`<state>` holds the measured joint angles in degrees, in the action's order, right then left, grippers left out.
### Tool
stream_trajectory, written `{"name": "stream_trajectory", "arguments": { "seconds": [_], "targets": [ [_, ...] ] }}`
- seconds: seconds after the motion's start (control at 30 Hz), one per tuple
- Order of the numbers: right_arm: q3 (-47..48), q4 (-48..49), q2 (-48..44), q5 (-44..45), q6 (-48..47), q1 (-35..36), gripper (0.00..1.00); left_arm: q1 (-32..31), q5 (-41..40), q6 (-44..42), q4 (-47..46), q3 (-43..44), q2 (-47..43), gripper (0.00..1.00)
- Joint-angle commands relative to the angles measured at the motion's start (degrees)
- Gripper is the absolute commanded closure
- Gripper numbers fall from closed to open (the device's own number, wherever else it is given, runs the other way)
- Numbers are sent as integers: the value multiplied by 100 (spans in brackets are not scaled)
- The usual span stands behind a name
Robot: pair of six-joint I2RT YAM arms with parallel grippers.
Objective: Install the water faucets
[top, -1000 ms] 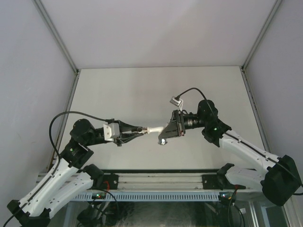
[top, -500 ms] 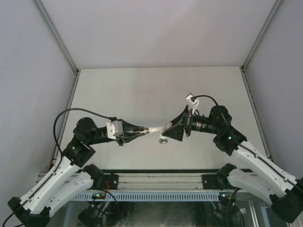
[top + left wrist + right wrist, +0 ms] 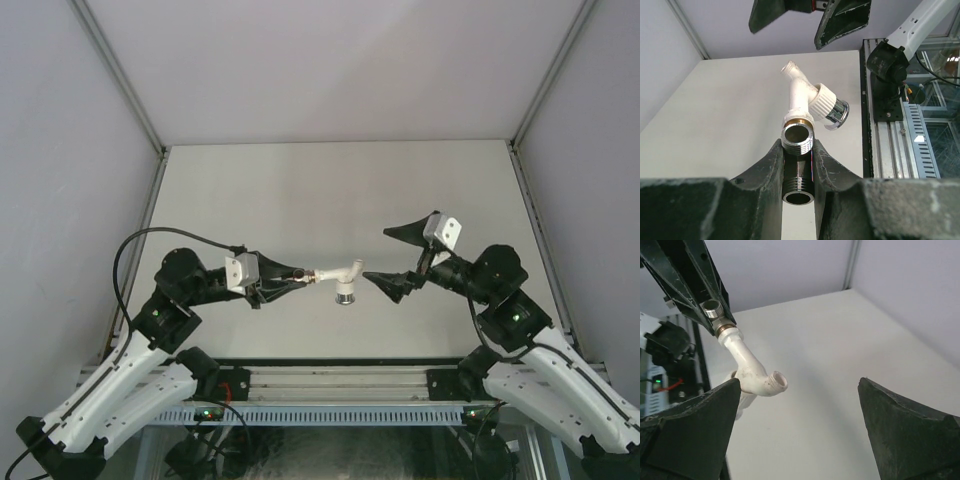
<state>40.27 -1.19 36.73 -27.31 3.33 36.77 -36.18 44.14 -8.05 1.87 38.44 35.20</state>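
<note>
The water faucets hang joined above the table. My left gripper (image 3: 301,272) (image 3: 798,161) is shut on the short dark metal fitting (image 3: 798,176) (image 3: 714,310). From that fitting's threaded end the white elbow tap (image 3: 340,271) (image 3: 799,97) (image 3: 753,371) sticks out, its silvery end (image 3: 343,297) (image 3: 838,111) pointing down. My right gripper (image 3: 379,254) (image 3: 800,383) is open wide just right of the tap, touching nothing. In the right wrist view the tap's open mouth sits near the left fingertip (image 3: 715,410).
The white tabletop (image 3: 300,190) is bordered by grey walls with metal corner posts (image 3: 120,75). An aluminium rail (image 3: 340,385) carrying both arm bases runs along the near edge. A black cable (image 3: 150,245) loops over the left arm.
My right gripper opened, let go of the white tap and drew back to the right. The tap stays on the fitting in my left gripper, which barely moved.
</note>
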Motion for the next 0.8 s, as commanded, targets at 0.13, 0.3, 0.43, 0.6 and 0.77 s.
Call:
{"name": "stream_trajectory", "arguments": {
  "seconds": [0.13,0.3,0.43,0.6,0.77],
  "targets": [
    [-283,-212,-559,138,-3338,51,0,6,-238,198,-176,256,-70,99],
    [-643,-682,-677,854,-5625,684,4,6,-304,269,35,371,64,100],
    [-1091,-157,-776,2266,-6910,1618,1,6,-251,367,42,405,124,100],
    [-1477,773,-705,3057,-7988,2389,0,6,-222,419,42,452,152,100],
    [-1523,1305,-399,3018,-8386,2660,0,6,-222,492,10,439,183,100]
  ]
}}
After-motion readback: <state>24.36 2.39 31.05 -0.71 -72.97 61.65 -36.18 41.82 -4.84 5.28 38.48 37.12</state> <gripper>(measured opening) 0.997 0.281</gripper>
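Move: The faucet's white body hangs from the left gripper, about 7 cm to the left of the empty right hand, 5 cm back and some 4 cm lower. Its chrome-capped knob sits about 6 cm left, 8 cm back and 5 cm below, and the metal fitting about 13 cm left, 5 cm back and 4 cm down. From the left hand, the faucet body lies roughly 7 cm to the right, level and neither ahead nor back. Without touching the faucet, the wide-open right hand edges about 2 cm left and slightly up, then drops beside the spout's free end, easing back right, to end some 6.5 cm lower. It meanwhile rolls about 75 degrees about its pointing axis, counter-clockwise seen from behind the hand. The left hand keeps its pinch on the metal fitting and sinks 2 cm, tilting slightly. ##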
